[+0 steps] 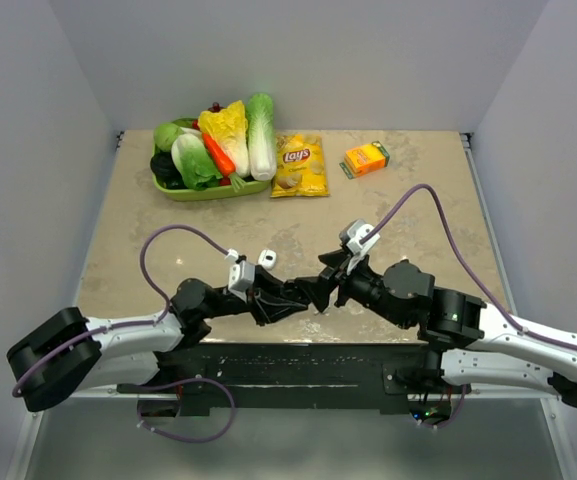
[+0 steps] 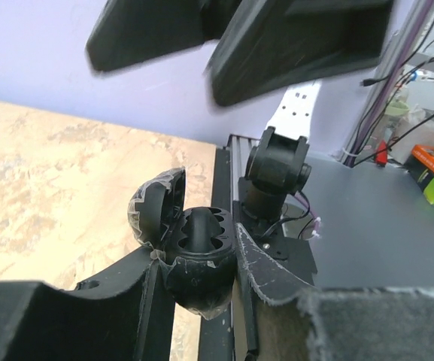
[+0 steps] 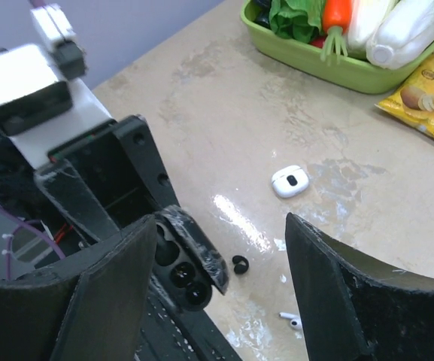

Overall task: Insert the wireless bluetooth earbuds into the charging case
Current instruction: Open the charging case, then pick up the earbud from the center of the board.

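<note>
My left gripper (image 2: 201, 274) is shut on the black charging case (image 2: 198, 252), and its lid (image 2: 156, 207) stands open to the left. The case's hollows look empty from this side. In the right wrist view the same case (image 3: 183, 271) sits beside my right gripper's left finger. My right gripper (image 3: 220, 222) is open and holds nothing. It hovers just over the case, with its fingers (image 2: 299, 45) blurred at the top of the left wrist view. One black earbud (image 3: 240, 264) lies on the table below, between the right fingers. In the top view the two grippers (image 1: 318, 288) meet at mid-table.
A small white earbud case (image 3: 289, 181) and a loose white earbud (image 3: 292, 321) lie on the table. At the back are a green tray (image 1: 200, 194) of vegetables, a yellow chip bag (image 1: 299, 166) and an orange box (image 1: 365, 159). The black base rail (image 1: 288, 365) runs along the near edge.
</note>
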{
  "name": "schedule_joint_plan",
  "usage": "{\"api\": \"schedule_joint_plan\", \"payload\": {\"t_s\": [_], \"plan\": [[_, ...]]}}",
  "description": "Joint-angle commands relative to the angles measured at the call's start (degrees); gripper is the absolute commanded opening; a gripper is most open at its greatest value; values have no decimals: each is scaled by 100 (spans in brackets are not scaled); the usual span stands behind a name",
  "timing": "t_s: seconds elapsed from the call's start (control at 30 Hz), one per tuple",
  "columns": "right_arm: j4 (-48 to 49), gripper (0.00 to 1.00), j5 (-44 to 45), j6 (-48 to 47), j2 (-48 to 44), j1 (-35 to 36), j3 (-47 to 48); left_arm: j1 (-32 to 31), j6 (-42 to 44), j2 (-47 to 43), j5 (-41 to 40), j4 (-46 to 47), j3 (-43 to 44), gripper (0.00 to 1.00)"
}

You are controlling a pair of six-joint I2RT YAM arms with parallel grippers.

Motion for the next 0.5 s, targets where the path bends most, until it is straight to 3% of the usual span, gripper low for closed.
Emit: {"api": "schedule_joint_plan", "payload": {"t_s": [0.0, 0.07, 0.2, 0.27, 0.47], "plan": [[272, 73, 123, -95, -93, -16, 440, -16, 47, 252, -263, 453, 138, 0], [175, 73, 387, -25, -146, -16, 440, -16, -50, 384, -255, 647, 103, 0], [-167, 71, 1807, 335, -260, -94, 317, -16, -130, 306, -464, 754, -73, 0], [-483, 70, 1987, 624, -234, -391, 256, -16, -103, 51, -562, 675, -195, 0], [-177, 70, 732, 898, -120, -1667, -613, -16, 28, -766, -861, 113, -398, 0]]}}
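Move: The right hand hovers beside the opened charging case in the left grip: the case is about 5 cm to its left, 2 cm nearer the base and 5 cm lower. The loose black earbud lies on the table roughly 8 cm left of and 25 cm below the right hand, 1 cm nearer the base; the white earbuds lie 4 cm right and 1 cm ahead, the white case 12 cm left and 16 cm ahead. From the left hand, the black earbud is 2 cm ahead, 2 cm left and 19 cm down. The right hand leaves the opened lid, first lifting about 2 cm, then sweeping faster and faster forward and to the right, away from the charging case, some 10 cm in all, and sinking back as its wrist turns about 25 degrees clockwise with the fingers staying open. The left hand keeps its pinch on the case, dipping a little under 2 cm and then coming back up with a slight shift to its left. ##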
